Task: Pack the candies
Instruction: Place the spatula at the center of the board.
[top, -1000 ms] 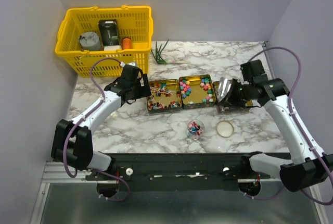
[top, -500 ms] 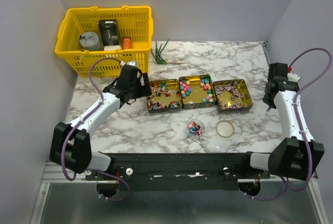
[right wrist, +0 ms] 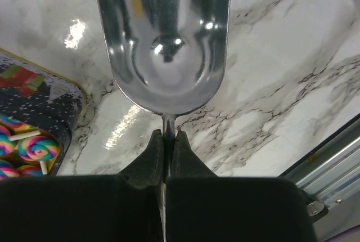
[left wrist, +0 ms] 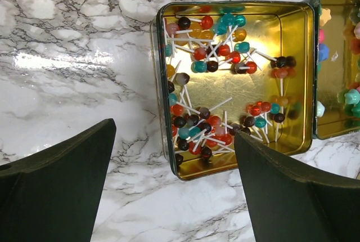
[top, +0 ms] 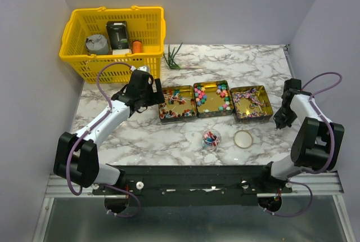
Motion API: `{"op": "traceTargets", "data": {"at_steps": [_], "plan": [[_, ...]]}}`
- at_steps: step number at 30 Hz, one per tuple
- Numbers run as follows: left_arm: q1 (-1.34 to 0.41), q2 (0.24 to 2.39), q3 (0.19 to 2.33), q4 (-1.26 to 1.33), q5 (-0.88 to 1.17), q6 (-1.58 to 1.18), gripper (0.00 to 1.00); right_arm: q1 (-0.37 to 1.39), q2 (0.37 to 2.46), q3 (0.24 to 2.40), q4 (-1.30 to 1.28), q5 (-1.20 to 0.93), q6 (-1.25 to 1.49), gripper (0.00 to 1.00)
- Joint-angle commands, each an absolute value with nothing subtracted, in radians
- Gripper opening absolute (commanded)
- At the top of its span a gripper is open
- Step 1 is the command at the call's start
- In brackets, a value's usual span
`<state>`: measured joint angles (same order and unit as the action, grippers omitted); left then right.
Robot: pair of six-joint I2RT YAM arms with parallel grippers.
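The candies (top: 212,97) lie in three square gold tins in a row mid-table; more fill a small clear round pot (top: 211,138) nearer the arms. My left gripper (top: 147,93) hovers just left of the left tin (top: 167,119), open and holding nothing. In the left wrist view its gripper (left wrist: 174,197) straddles bare marble beside that tin's corner (left wrist: 162,84), which holds tiny ball lollipops (left wrist: 202,124). My right gripper (right wrist: 167,138) is shut on the handle of an empty metal scoop (right wrist: 163,39), right of the right tin (right wrist: 62,98) over bare marble. In the top view this gripper (top: 280,121) is near the table's right edge.
A round gold lid (top: 243,138) lies beside the clear pot. A yellow basket (top: 112,42) with several items stands at the back left, with a green sprig (top: 174,56) next to it. The table's right edge and a metal rail (right wrist: 332,180) are close to the scoop.
My right arm has swung the scoop away from above the right tin, out to the table's right edge and then nearer the front. The left arm has barely moved.
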<state>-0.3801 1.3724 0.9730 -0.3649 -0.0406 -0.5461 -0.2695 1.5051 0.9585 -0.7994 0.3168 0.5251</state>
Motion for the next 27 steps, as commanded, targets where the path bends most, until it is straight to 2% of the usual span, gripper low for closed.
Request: {"op": "traceTargets", "data": {"at_steps": [1,7,10,17,21,27], "plan": [[-0.379,1.358,0.965,-0.35,-0.032,-0.54,0.99,-0.276,1.529,0.92,-0.749,0.276,0.574,0.01],[-0.379,1.37,0.974,-0.351,-0.031,-0.538,0.99,-0.276,1.534,0.9,-0.745,0.278,0.566,0.02],[-0.379,1.362,0.968,-0.348,-0.035,-0.541,0.99,-0.276,1.519,0.899,-0.756,0.278,0.558,0.1],[-0.379,1.358,0.954,-0.333,-0.031,-0.555,0.99,-0.275,1.375,0.908,-0.778,0.259,0.509,0.47],[-0.38,1.365,0.948,-0.327,-0.02,-0.568,0.99,-0.275,1.289,0.937,-0.821,0.236,0.497,0.56],[-0.379,1.361,0.942,-0.324,-0.009,-0.574,0.99,-0.214,1.157,0.954,-0.859,0.092,0.439,0.63]]}}
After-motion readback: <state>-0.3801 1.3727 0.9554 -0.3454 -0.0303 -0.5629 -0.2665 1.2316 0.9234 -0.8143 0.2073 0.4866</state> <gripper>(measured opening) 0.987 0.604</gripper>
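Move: The right hand holds the spatula by its handle, with the scoop reaching forward and to the right. The spot of marble board it goes to lies straight beneath, some 2 cm down. The swirl-lollipop tin stands about 12 cm ahead and 11 cm to the left at much the same height; the round lid lies roughly 4 cm back and 15 cm to the left. From the idle left hand, that spot is about 54 cm right, 16 cm back and 10 cm lower. Down a last 1.5 cm or so, the right hand sets the spatula onto the marble board to the right of the swirl-lollipop tin and holds still there while its fingers begin to open. With them still spreading to rather over half open, it lifts off the handle about 6.5 cm, easing slightly left, fingertips swinging some 15 degrees forward. ##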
